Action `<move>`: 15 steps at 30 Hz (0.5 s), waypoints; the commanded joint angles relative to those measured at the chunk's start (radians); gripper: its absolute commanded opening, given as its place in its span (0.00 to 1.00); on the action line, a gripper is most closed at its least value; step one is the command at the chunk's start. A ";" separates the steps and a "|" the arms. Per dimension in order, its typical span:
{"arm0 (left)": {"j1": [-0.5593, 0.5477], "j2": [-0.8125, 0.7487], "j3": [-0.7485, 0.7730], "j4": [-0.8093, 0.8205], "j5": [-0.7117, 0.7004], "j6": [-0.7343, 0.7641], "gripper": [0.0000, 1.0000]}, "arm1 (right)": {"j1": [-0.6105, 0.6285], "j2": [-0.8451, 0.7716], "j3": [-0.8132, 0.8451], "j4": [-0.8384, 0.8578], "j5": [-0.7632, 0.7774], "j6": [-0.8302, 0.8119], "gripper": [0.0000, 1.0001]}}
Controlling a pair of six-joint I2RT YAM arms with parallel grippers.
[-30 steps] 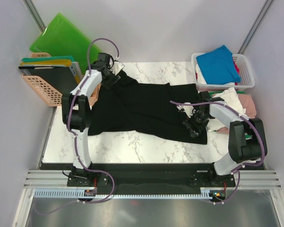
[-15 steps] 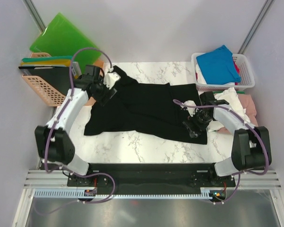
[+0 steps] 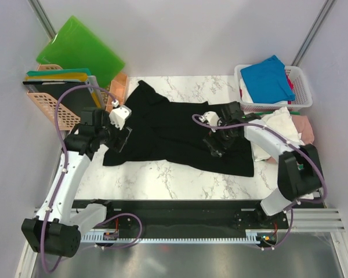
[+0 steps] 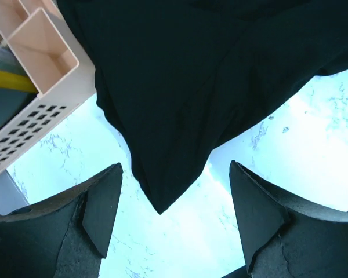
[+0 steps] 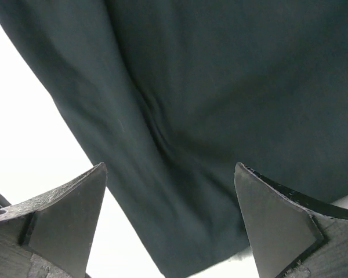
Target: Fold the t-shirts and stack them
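Note:
A large black t-shirt (image 3: pixel 174 130) lies spread across the marble table (image 3: pixel 162 176). My left gripper (image 3: pixel 122 138) hovers open over its near left corner; in the left wrist view that pointed corner (image 4: pixel 162 116) lies between the fingers of the left gripper (image 4: pixel 175 174), untouched. My right gripper (image 3: pixel 213 145) hangs open above the right half of the shirt; the right wrist view shows black cloth (image 5: pixel 220 75) under the right gripper (image 5: pixel 170 168) with nothing gripped. A blue t-shirt (image 3: pixel 267 75) sits in the white basket (image 3: pixel 304 95). White (image 3: pixel 278 124) and pink (image 3: pixel 304 124) t-shirts lie at the right edge.
A peach basket (image 3: pixel 52 110) holding flat boards stands at the far left, its corner close to the shirt (image 4: pixel 40 63). Green plastic boards (image 3: pixel 81 49) lean against the back wall. A strip of bare marble runs along the near edge.
My left gripper rose away from the shirt's far left part and swung back to the near left corner. My right gripper opened wide and moved left over the shirt.

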 commanded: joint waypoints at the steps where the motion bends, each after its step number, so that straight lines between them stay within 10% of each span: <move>1: 0.014 0.010 -0.060 0.049 -0.037 -0.023 0.81 | 0.026 0.134 0.096 0.037 -0.076 0.075 0.98; 15: 0.016 0.043 -0.053 0.058 -0.027 -0.038 0.82 | 0.251 0.424 0.460 0.069 -0.006 0.157 0.98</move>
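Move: The middle of the spread black t-shirt lies about 13 cm to the right hand's left, 6 cm ahead and some 6 cm below its open fingers. The white shirt pile is roughly 30 cm to that hand's right and 5 cm ahead; the white basket is some 26 cm ahead and 26 cm right. From the left hand the black shirt's middle is about 25 cm right, 9 cm ahead and 17 cm down, its near left corner 6 cm left and 4 cm back. No grip on the cloth: the right hand, fingers kept wide open, sweeps some 12 cm left and about 5 cm forward over the black t-shirt towards its middle, dipping roughly 4 cm towards the cloth and then rising most of the way back. The left hand, also still open, sinks about 3 cm over the shirt's near left part. ##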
